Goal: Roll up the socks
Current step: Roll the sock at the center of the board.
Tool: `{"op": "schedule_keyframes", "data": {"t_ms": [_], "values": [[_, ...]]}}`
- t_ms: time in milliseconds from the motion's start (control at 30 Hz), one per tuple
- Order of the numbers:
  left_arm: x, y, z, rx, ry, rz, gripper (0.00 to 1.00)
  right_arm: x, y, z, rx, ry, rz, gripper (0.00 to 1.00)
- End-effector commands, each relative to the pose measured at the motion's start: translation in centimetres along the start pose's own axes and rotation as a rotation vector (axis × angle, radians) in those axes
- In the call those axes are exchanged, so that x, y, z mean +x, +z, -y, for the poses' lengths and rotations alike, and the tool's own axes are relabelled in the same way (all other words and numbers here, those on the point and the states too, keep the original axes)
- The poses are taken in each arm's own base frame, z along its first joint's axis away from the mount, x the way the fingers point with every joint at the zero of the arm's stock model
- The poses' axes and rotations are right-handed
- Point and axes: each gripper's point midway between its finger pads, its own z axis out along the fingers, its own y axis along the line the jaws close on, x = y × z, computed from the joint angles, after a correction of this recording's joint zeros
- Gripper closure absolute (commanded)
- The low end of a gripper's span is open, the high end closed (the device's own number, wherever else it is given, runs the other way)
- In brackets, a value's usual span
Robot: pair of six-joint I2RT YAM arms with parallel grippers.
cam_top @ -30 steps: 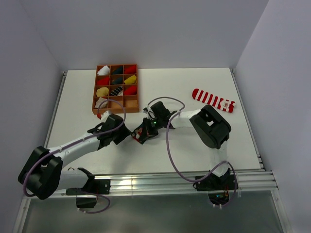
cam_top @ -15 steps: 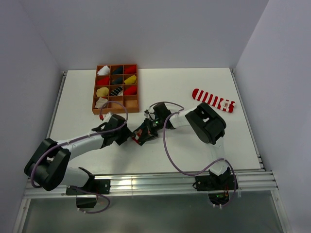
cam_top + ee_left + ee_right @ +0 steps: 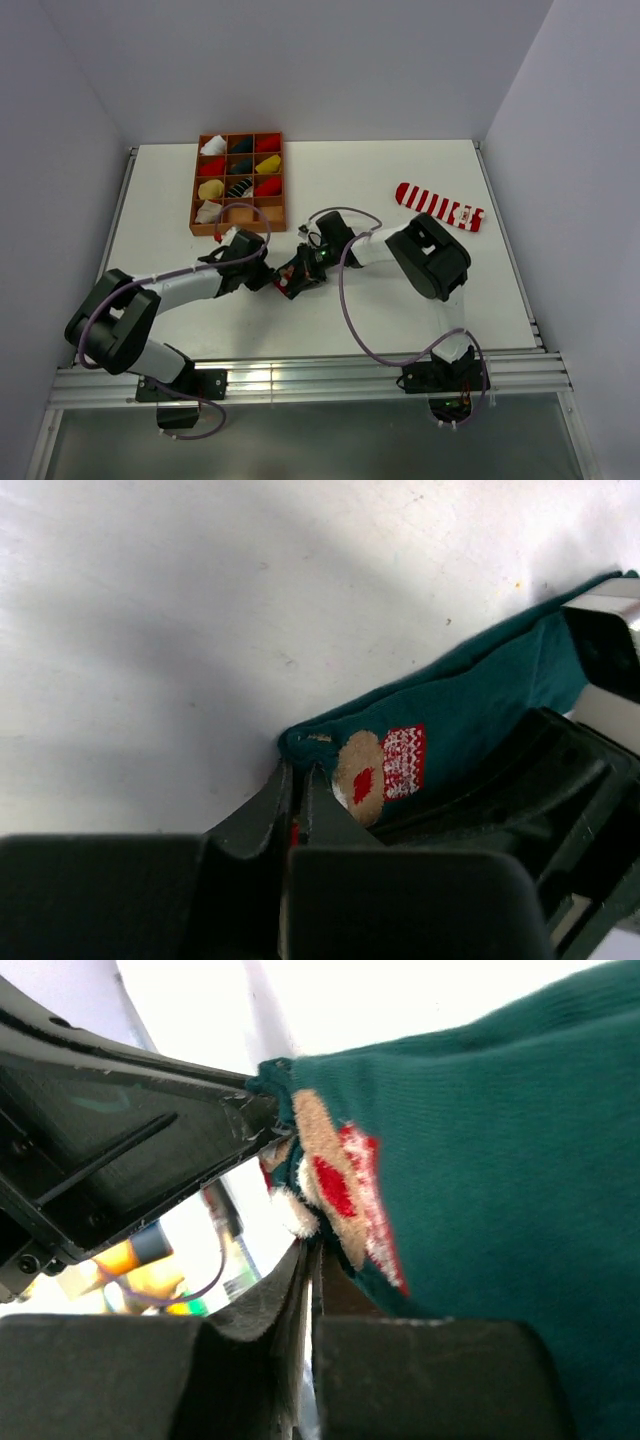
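The dark green sock [image 3: 291, 279] with a small figure is bunched near the table's middle, between my two grippers. My left gripper [image 3: 270, 281] reaches it from the left, and in the left wrist view its jaws [image 3: 298, 768] are shut on the sock's [image 3: 470, 705] corner, beside the figure patch [image 3: 378, 770]. My right gripper [image 3: 303, 270] comes from the right. Its jaws [image 3: 309, 1252] are shut on the same sock [image 3: 490, 1130] just below the figure. The red-and-white striped sock [image 3: 440, 207] lies flat at the right rear, away from both grippers.
A wooden compartment tray [image 3: 195, 190] at the left rear holds several rolled bundles in red, yellow, white and dark colours. The left gripper's black fingers [image 3: 150, 1070] fill the upper left of the right wrist view. Walls enclose the table on three sides.
My left arm has reached right, up to the green sock, and its jaws have gone from open to shut on the sock's corner. The right gripper has stayed shut on the sock.
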Motion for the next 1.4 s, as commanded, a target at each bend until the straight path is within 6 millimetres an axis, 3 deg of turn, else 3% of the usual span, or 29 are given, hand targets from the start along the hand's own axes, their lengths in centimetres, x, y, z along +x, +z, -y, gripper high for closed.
{"op": "schedule_keyframes", "data": {"t_ms": [0, 267, 433, 567, 700, 800, 1033, 1367], "values": [[1.1, 0.5, -2.1, -0.102, 0.064, -0.055, 0.99, -0.9, -0.9, 4.1, 0.229, -0.091, 0.144, 0.93], [-0.1, 0.9, -0.5, -0.182, 0.19, -0.085, 0.99, -3.1, -4.3, 1.5, 0.416, -0.447, 0.458, 0.62], [-0.7, 0.5, 0.5, -0.193, 0.222, -0.079, 0.99, -3.4, -6.4, -0.3, 0.552, -0.613, 0.65, 0.58], [-0.6, 0.4, 0.8, -0.207, 0.243, -0.088, 0.99, -2.7, -6.3, -2.0, 0.616, -0.727, 0.717, 0.55], [-0.3, 0.6, 1.1, -0.204, 0.254, -0.1, 0.99, -1.4, -5.1, -4.1, 0.605, -0.82, 0.738, 0.51], [0.0, 0.8, 1.2, -0.205, 0.259, -0.11, 0.99, -1.0, -3.8, -4.6, 0.62, -0.88, 0.726, 0.49], [0.3, 1.0, 1.5, -0.201, 0.274, -0.12, 0.99, -0.7, -1.9, -4.0, 0.708, -0.963, 0.717, 0.48], [0.6, 1.2, 1.3, -0.205, 0.277, -0.131, 0.99, -0.9, -0.7, -2.5, 0.806, -1.03, 0.72, 0.52]]}}
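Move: The green sock's face end lies about 1 cm below both hands: its middle is some 2 cm ahead and 2 cm left of the right hand, which pinches the near corner, and 2 cm back and 2 cm right of the left hand, already shut on the far corner. From the right hand, the divided box is about 28 cm ahead and 14 cm left, and the rolled beige sock in it 20 cm ahead, 21 cm left. Right fingers open, rise about 4 cm, sink astride the near corner, turned 80 degrees forward; left keeps pinching. ##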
